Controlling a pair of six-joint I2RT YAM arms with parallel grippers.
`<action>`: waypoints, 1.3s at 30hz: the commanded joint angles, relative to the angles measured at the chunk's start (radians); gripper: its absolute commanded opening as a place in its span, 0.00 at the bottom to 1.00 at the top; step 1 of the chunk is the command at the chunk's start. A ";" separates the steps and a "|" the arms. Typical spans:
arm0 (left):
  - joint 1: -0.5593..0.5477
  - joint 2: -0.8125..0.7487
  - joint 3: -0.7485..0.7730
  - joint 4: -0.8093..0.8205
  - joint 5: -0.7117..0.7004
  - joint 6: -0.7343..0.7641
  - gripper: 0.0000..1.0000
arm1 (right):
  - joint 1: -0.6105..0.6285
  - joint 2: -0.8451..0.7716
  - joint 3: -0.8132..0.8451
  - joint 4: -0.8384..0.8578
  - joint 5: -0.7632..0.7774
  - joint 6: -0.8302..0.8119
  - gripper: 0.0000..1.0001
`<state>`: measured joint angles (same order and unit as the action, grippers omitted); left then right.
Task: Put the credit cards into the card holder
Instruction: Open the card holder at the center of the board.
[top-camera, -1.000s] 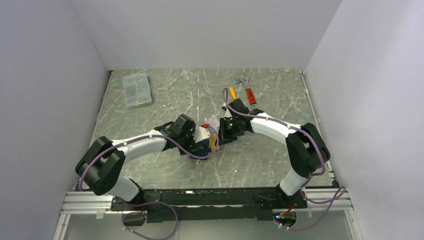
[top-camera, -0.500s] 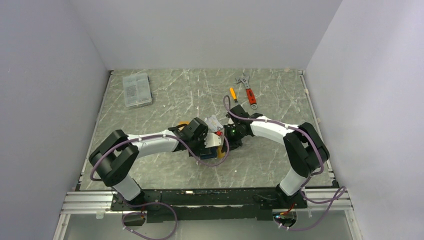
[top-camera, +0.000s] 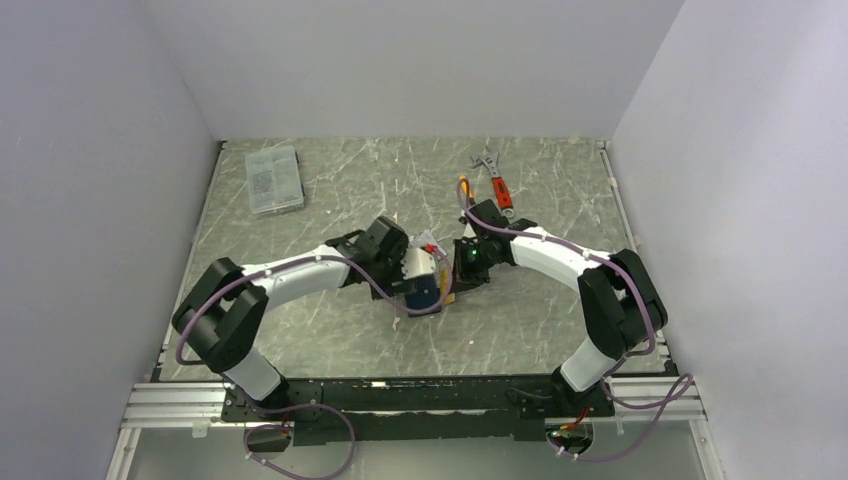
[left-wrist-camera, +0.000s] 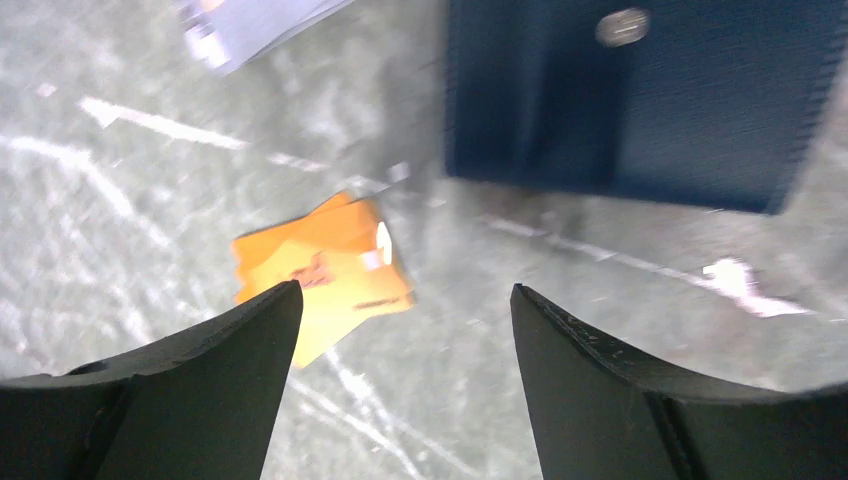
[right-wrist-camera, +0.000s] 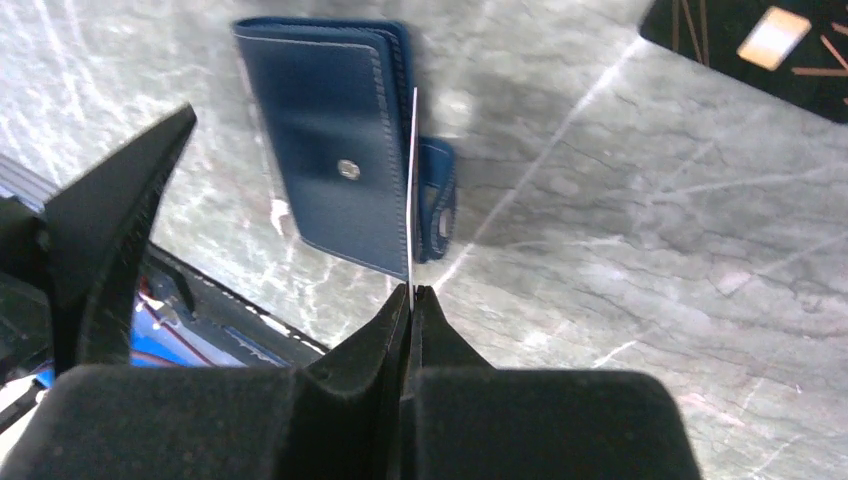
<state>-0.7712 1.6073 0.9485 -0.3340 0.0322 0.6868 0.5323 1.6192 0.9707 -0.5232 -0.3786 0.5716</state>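
Observation:
The card holder (right-wrist-camera: 320, 150), a closed navy wallet with a snap, lies on the marble table (right-wrist-camera: 640, 260); it also shows as the card holder (left-wrist-camera: 640, 100) and the card holder (top-camera: 426, 294). My right gripper (right-wrist-camera: 411, 290) is shut on a thin credit card (right-wrist-camera: 411, 190), seen edge-on beside the wallet's right edge. My left gripper (left-wrist-camera: 405, 300) hangs open and empty over the table. Orange credit cards (left-wrist-camera: 320, 270) lie just ahead of its left finger. A silvery card (left-wrist-camera: 250, 25) lies farther off. A black card (right-wrist-camera: 760, 50) lies beyond the wallet.
A clear grey compartment box (top-camera: 273, 180) sits at the back left. An orange-handled tool (top-camera: 466, 187) and a red-handled wrench (top-camera: 497, 182) lie at the back right. Both arms (top-camera: 300, 275) meet at the table's middle, grippers close together.
The left arm swung right, then drew back a little toward the rear. The right gripper shifted slightly with its card, still shut.

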 joint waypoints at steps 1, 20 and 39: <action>0.093 -0.043 0.064 -0.002 0.011 0.022 0.82 | -0.001 -0.010 0.075 0.041 -0.040 0.004 0.00; 0.025 0.201 0.229 0.004 0.009 0.076 0.81 | -0.046 0.025 -0.037 0.080 0.114 -0.014 0.00; -0.036 0.244 0.383 -0.086 0.032 0.004 0.80 | -0.112 -0.244 -0.361 0.163 0.107 0.055 0.00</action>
<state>-0.8333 1.8900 1.2545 -0.3695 0.0319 0.7345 0.4408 1.3838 0.6449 -0.3344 -0.3225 0.6327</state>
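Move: The open left hand has the closed, already unsnapped card holder about 10 cm to its right and 5 cm back, roughly 5 cm lower; from this hand the white VIP cards lie some 12 cm right and 8 cm ahead, the orange cards about 5 cm ahead and 1 cm left. The right hand, already pinching one orange card, has the holder level with it, some 8 cm to its left, its loose strap about 4 cm left, and the black cards 11 cm ahead, 5 cm right. The left hand, fingers staying wide, swings about 5 cm forward in a low hop, sinks again and sweeps right to end some 7 cm right of its start, off the holder's far left corner, easing back a little at the end. The right hand keeps its pinch on the upright orange card, arcs up and forward about 3 cm, then sinks and draws back and right to end 5 cm right and 2 cm lower, turning about 10 degrees clockwise, with the card at the strap beside the holder. ##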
